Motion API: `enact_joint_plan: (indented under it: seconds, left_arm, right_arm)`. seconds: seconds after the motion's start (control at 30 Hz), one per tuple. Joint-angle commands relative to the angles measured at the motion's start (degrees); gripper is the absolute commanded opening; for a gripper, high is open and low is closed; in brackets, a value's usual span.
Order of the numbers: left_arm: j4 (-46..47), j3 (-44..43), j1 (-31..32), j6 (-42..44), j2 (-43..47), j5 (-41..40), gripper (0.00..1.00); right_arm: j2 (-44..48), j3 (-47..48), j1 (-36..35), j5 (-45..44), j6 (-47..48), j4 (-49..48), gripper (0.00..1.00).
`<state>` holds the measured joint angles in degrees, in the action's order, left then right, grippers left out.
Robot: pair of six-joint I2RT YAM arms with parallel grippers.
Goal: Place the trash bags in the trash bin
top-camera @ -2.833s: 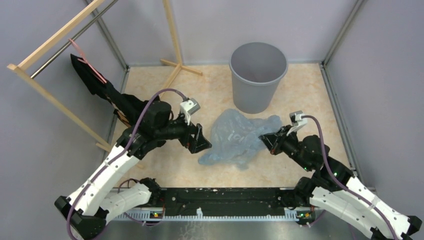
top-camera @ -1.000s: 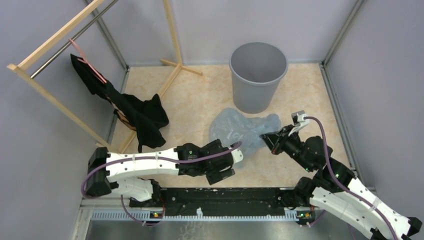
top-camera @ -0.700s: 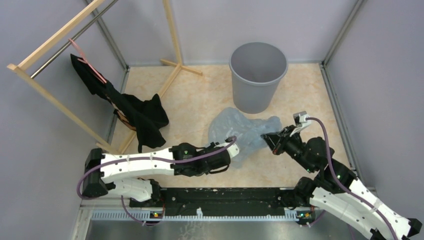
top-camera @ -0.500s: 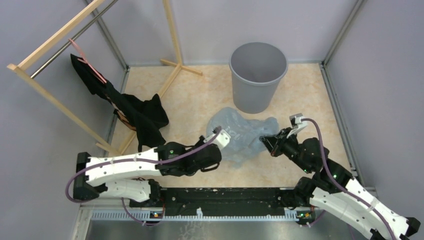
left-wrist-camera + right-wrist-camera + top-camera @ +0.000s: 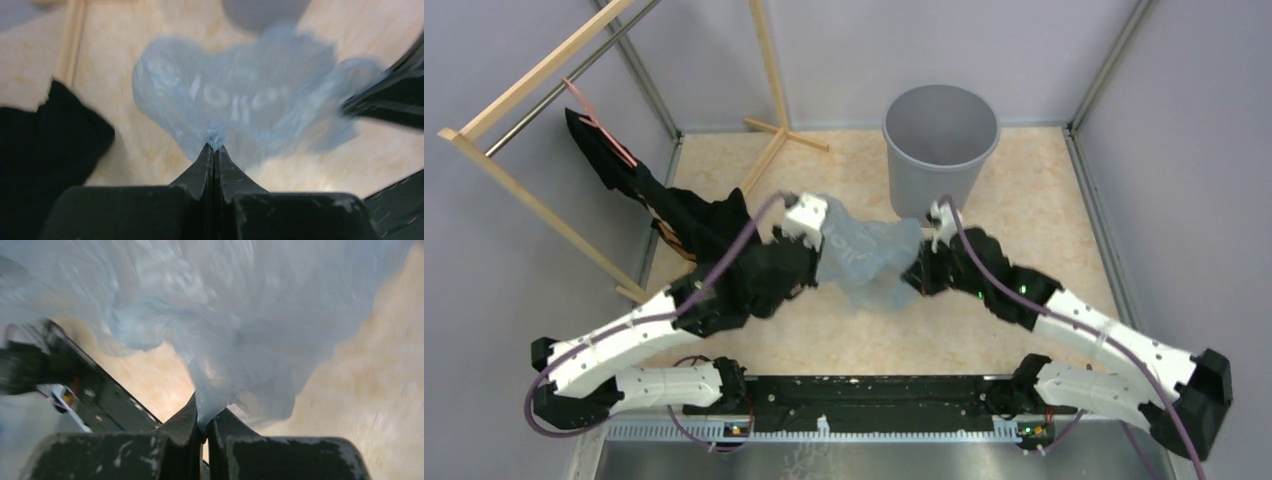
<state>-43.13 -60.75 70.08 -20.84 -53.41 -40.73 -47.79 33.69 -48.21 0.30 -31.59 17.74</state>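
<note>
The pale-blue trash bag [image 5: 864, 255] hangs stretched between my two grippers above the floor, just in front of the grey trash bin [image 5: 940, 150]. My left gripper [image 5: 816, 262] is shut on the bag's left edge; in the left wrist view its tips [image 5: 215, 148] pinch a gathered tuft of the film [image 5: 240, 100]. At the bag's right edge my right gripper [image 5: 916, 272] is shut too, with film [image 5: 250, 315] caught between its jaws [image 5: 203, 415]. The bin stands upright, mouth open, apparently with nothing in it.
A black cloth on a pink hanger [image 5: 674, 210] hangs from a wooden rack [image 5: 534, 190] at the left and drapes onto the floor, partly behind my left arm. Grey walls enclose the floor on three sides.
My left gripper reached the bag's near-left edge, shut on it and lifted it. The left arm rose, the right one sank and both swung toward the bin, so the bag now hangs between them instead of lying flat.
</note>
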Motion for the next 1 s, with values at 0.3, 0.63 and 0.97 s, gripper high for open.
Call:
enact_joint_plan:
  seconds: [0.3, 0.63, 0.97]
  left_arm:
    - [12.9, -0.3, -5.2, -1.5, 13.5, 6.8, 0.0]
    - [14.3, 14.6, -5.4, -13.9, 14.4, 14.5, 0.0]
    - [15.3, -4.8, -5.4, 2.8, 8.6, 0.7, 0.0]
  right_arm:
    - [5.0, 11.7, -3.2, -5.1, 8.7, -7.6, 0.0]
    - [2.9, -3.5, -3.2, -0.9, 3.6, -10.1, 0.0]
    - [-0.4, 11.7, -3.2, -3.2, 11.7, -3.7, 0.0]
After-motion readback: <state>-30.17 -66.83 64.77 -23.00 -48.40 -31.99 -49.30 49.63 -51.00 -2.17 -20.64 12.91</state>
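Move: The trash bag is already pinched at both sides, its middle some 10 cm to the left hand's right, about 3 cm ahead and 9 cm below. From the right hand, the bag's middle lies about 9 cm left, 3 cm ahead and slightly higher. The trash bin stands about 25 cm ahead of the right hand and 5 cm to its right. The black garment is roughly 20 cm left of the left hand, 10 cm ahead and 12 cm lower. The trash bag, still pinched in both shut grippers, is shaken fast between them: both hands fling it up about 27 cm, fingers tipping upward, whip it down some 36 cm as they tip back, then swing it up again by 20 cm or more. The hands work nearly together, with only small shifts sideways and forward. ##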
